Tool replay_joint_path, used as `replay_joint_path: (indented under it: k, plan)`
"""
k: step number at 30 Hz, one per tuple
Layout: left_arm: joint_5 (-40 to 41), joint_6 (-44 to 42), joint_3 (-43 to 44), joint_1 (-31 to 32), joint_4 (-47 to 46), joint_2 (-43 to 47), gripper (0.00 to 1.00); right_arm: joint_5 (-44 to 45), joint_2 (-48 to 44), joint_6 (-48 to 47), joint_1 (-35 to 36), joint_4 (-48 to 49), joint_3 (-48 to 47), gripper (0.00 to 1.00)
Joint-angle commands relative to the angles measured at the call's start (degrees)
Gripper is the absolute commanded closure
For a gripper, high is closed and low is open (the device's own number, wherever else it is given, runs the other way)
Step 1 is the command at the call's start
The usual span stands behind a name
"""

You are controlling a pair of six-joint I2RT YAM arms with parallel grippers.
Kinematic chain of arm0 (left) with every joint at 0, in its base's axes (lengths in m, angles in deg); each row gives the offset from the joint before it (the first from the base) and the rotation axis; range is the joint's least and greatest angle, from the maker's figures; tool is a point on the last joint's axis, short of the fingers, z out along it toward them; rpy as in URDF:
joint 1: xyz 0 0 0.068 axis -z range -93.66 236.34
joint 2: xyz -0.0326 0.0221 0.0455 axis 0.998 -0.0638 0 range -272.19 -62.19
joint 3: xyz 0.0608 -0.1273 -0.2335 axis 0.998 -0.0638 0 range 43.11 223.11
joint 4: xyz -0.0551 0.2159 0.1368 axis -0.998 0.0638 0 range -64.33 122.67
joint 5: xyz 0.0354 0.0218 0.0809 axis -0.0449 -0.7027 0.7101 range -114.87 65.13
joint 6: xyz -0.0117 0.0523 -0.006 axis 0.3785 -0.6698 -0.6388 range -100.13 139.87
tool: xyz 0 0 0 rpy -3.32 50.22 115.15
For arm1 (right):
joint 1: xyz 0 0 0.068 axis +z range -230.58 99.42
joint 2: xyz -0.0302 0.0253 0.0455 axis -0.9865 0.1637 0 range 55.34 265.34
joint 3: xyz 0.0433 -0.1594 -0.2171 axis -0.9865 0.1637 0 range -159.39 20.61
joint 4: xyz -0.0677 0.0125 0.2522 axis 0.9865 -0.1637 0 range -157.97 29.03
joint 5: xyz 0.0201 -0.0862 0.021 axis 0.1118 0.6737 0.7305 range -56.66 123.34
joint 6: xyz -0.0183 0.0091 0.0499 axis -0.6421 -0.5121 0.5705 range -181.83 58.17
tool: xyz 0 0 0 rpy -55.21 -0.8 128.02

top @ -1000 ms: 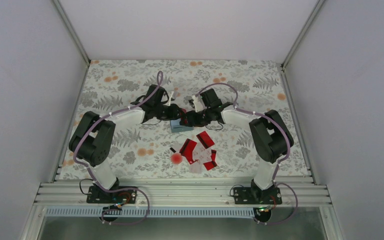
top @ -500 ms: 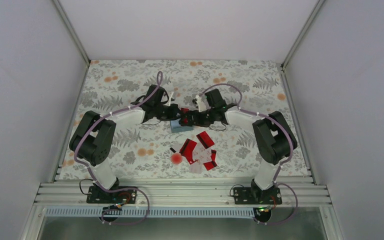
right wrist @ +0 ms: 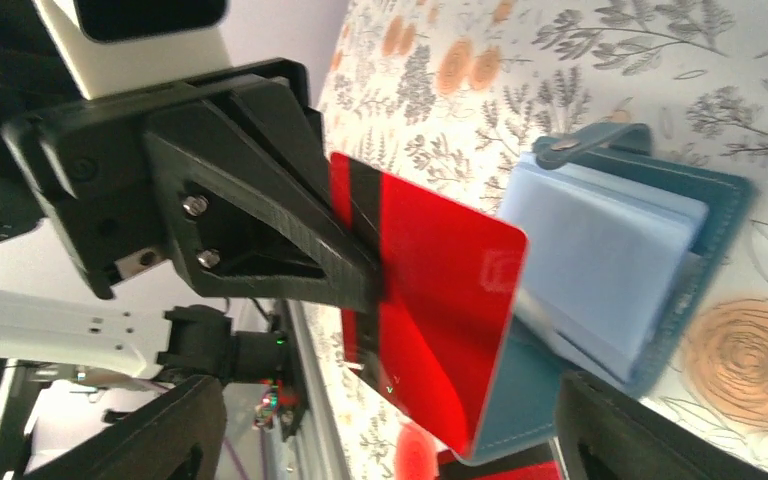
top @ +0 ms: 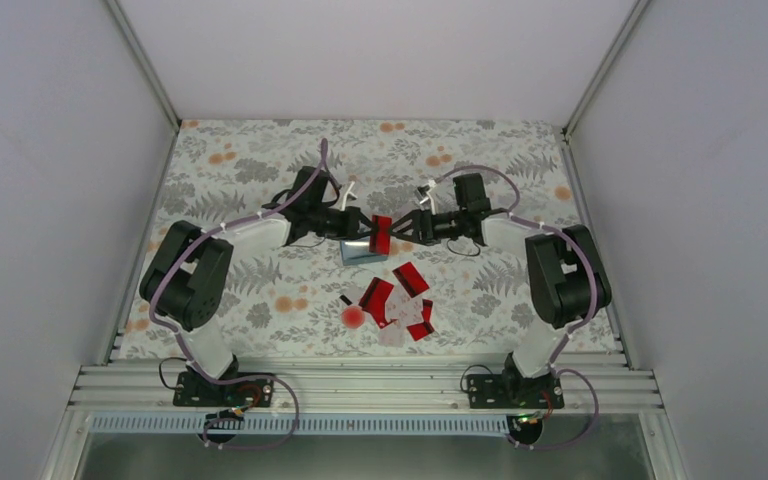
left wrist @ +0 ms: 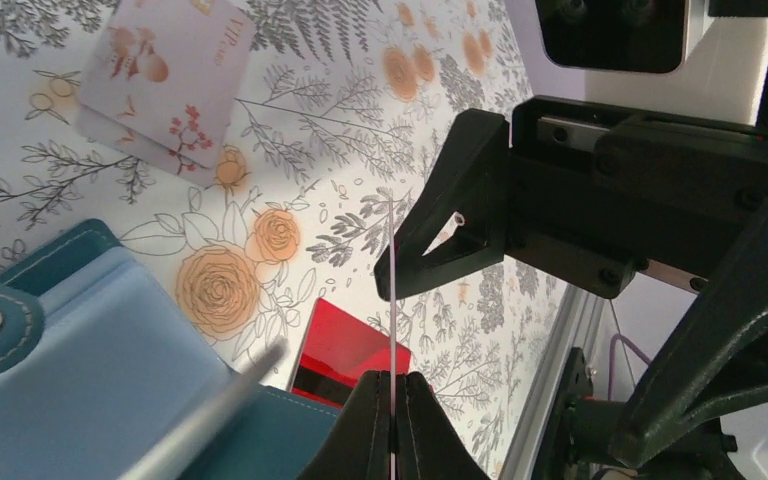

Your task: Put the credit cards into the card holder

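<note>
A red credit card (top: 381,233) stands on edge just above the teal card holder (top: 360,253), and my left gripper (top: 368,228) is shut on it. The left wrist view shows this card edge-on as a thin line (left wrist: 391,300) running up from the pinched fingertips (left wrist: 392,398), with the card holder (left wrist: 110,340) lower left. In the right wrist view the red card (right wrist: 430,300) hangs in front of the holder's open pale-blue pockets (right wrist: 610,270). My right gripper (top: 412,228) is open and stands right of the card, apart from it. More red and pale credit cards (top: 397,296) lie nearer.
A round red blob (top: 352,317) and a tiny black piece (top: 345,299) lie left of the card pile. Two pale cards (left wrist: 165,70) rest on the flowered cloth beyond the holder. A further red card (left wrist: 345,350) lies flat beside the holder.
The right gripper opened and drew back to the right, off the red card. The left gripper closed on the card and now holds it alone above the holder.
</note>
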Motion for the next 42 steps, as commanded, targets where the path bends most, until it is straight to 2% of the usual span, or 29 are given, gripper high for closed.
replay_joint_path:
  k: [1,7,15,19,24,31,34,39,42]
  plan:
    - [-4.28,-2.48,1.29,0.00,-1.94,-2.00,0.98,-6.36,3.53,-1.34,0.04,3.29,-1.55,0.21]
    - [-5.37,-2.91,1.18,-0.14,-2.48,-2.36,0.98,-7.66,8.40,-1.53,0.05,5.00,-2.37,0.32]
    - [-7.21,-2.84,0.96,-0.35,-3.01,-1.57,0.98,-12.78,8.65,-0.69,0.09,7.34,-3.23,0.56]
    - [-7.97,-2.48,1.21,-0.54,-3.33,-1.57,0.98,-14.33,7.98,-0.44,0.14,7.69,-3.13,0.72]
    - [-8.95,-2.01,1.89,-0.96,-3.65,-1.43,0.98,-14.40,6.88,-0.30,0.17,7.23,-2.96,0.95]
    - [-9.38,-2.51,2.89,-1.24,-2.45,-1.47,0.97,-14.29,5.40,0.58,0.16,6.72,-3.45,0.96]
    - [-8.44,-3.12,3.45,-1.25,-1.02,-1.17,0.88,-13.33,4.47,0.32,0.12,4.47,-4.28,0.96]
    - [-4.61,-4.97,3.73,-1.98,2.13,0.47,0.62,-10.62,1.75,-0.18,0.19,0.45,-4.54,0.96]
    - [-2.92,-6.86,4.25,-2.82,4.37,1.01,0.52,-9.44,-0.01,-0.73,0.12,-2.28,-4.67,0.96]
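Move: The red credit card is already pinched in the left fingers, its middle about 2 cm right of that hand's point, 1 cm back and 1 cm below. From the open right hand the card lies about 2 cm to the left, level fore and aft, about 1 cm below. The open card holder lies 12 cm below the right hand, 4 cm back and 6 cm left; on the table, a loose red card is 11 cm back and 4 cm right, the pink cards 3 cm ahead and 3 cm right. The right fingers close from wide open onto the card's free side while the left hand still holds it: the right hand first dips about 3 cm, edges 1 cm left, then climbs back as it shuts, turning some 10 degrees. With the right hand gripping, the left, nearly in place and ending about 1 cm higher, opens to almost half, and the right lifts to about 2 cm above its start. ##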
